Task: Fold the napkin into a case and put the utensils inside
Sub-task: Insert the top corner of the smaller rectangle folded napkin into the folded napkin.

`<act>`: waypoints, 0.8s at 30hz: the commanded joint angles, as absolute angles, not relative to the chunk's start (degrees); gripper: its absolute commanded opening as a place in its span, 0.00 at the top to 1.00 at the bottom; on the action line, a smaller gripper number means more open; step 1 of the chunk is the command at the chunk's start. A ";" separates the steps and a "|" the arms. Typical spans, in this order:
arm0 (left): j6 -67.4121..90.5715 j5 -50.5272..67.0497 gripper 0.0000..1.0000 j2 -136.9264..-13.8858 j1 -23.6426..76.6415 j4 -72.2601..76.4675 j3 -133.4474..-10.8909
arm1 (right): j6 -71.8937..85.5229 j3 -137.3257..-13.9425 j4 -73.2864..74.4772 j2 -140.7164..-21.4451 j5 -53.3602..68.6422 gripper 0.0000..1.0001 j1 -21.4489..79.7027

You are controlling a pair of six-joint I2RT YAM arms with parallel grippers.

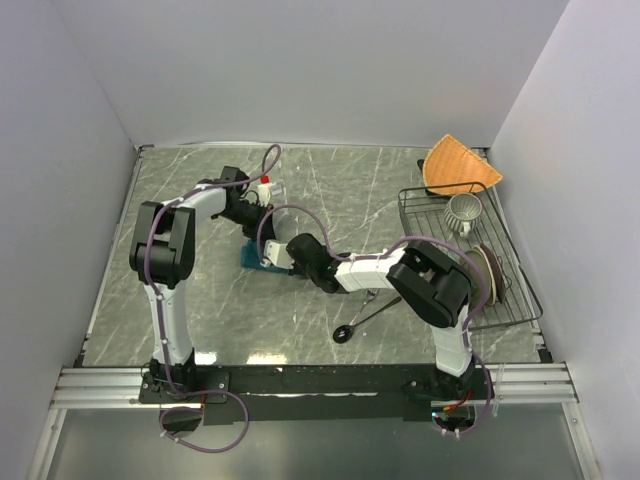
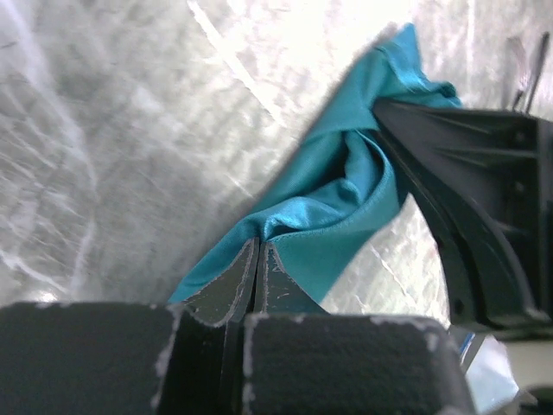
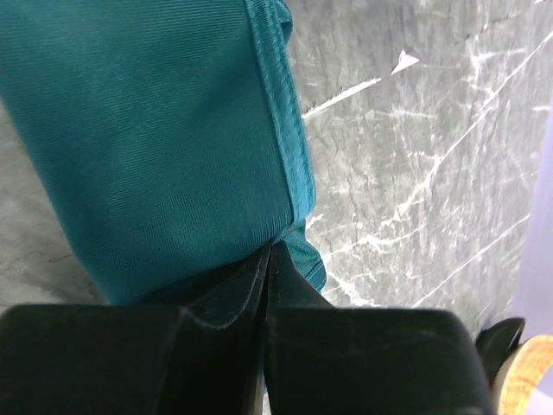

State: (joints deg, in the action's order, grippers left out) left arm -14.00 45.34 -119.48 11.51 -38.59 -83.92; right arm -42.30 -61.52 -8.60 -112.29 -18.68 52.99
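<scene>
The teal napkin (image 1: 257, 258) lies bunched on the marble table between my two arms, and only a small part of it shows from above. My left gripper (image 1: 251, 236) is shut on one edge of the napkin (image 2: 346, 186), its jaws (image 2: 257, 245) pressed together on the cloth. From the other side my right gripper (image 1: 275, 258) is shut on another edge of the napkin (image 3: 155, 147), fingertips (image 3: 271, 249) closed over the hem. The right gripper's dark body (image 2: 471, 199) shows in the left wrist view. The dark spoon (image 1: 346, 333) lies near the front. A thin silver fork (image 1: 371, 298) lies beside its handle.
A wire rack (image 1: 519, 316) stands at the right with a metal cup (image 1: 463, 212) and upright plates (image 1: 490, 272) in it. An orange fan-shaped board leans behind it. White walls close the table on three sides.
</scene>
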 commanded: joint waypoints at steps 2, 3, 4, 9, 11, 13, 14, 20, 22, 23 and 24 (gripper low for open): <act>-10.11 43.68 0.99 -122.95 10.72 -35.42 -83.50 | -44.99 -60.47 -13.27 -110.74 -17.75 1.00 52.91; -8.89 43.59 0.99 -123.83 10.46 -35.42 -83.15 | -45.17 -60.56 -14.14 -110.57 -18.01 1.00 52.65; -8.09 43.68 0.99 -124.19 10.11 -35.16 -82.01 | -45.18 -60.90 -14.15 -110.48 -18.02 0.97 52.47; -1.85 43.86 0.99 -125.33 7.65 -31.82 -78.23 | -44.12 -63.72 -12.57 -109.87 -18.11 0.76 50.72; -0.45 44.56 0.99 -125.42 7.21 -30.86 -76.73 | -42.81 -65.47 -10.30 -109.51 -18.10 0.64 50.36; -0.44 44.82 0.99 -125.25 7.12 -30.32 -75.86 | -41.23 -67.31 -7.84 -108.81 -16.97 0.52 50.01; -0.35 44.82 0.99 -125.24 7.12 -30.15 -75.68 | -39.31 -67.93 -4.86 -107.85 -16.18 0.50 49.75; 1.58 44.56 0.99 -124.54 7.03 -29.27 -74.71 | -32.71 -71.89 4.81 -104.51 -13.62 0.42 49.48; 1.67 44.65 0.99 -124.37 7.03 -29.01 -74.44 | -29.55 -73.47 7.11 -103.37 -12.32 0.39 49.22; 1.76 44.56 0.99 -124.37 7.03 -28.92 -74.36 | -28.49 -73.82 8.60 -102.92 -11.87 0.37 48.87; 1.84 44.65 0.99 -124.37 6.94 -28.92 -74.18 | -27.43 -74.00 8.96 -102.57 -11.60 0.32 48.61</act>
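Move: The right fingertips are shut on the corner being tucked at the folded napkin's right end, with the cloth just under them. The fork lies about 12 cm to the right of this hand and 8 cm back, and the spoon's middle about 12 cm right and 13 cm back. The left hand already pinches the napkin's far edge right at its tips; from it the tucked corner lies roughly 8 cm to the right and 2 cm back. The right hand lets go of the tucked corner, its fingers opening to well over half while it eases forward a couple of centimetres, then it lifts away from the napkin's right end, ending about 5.5 cm higher. Meanwhile the left hand keeps its pinch on the far edge, sinking about 2 cm with it towards the table and rolling some 20 degrees. ##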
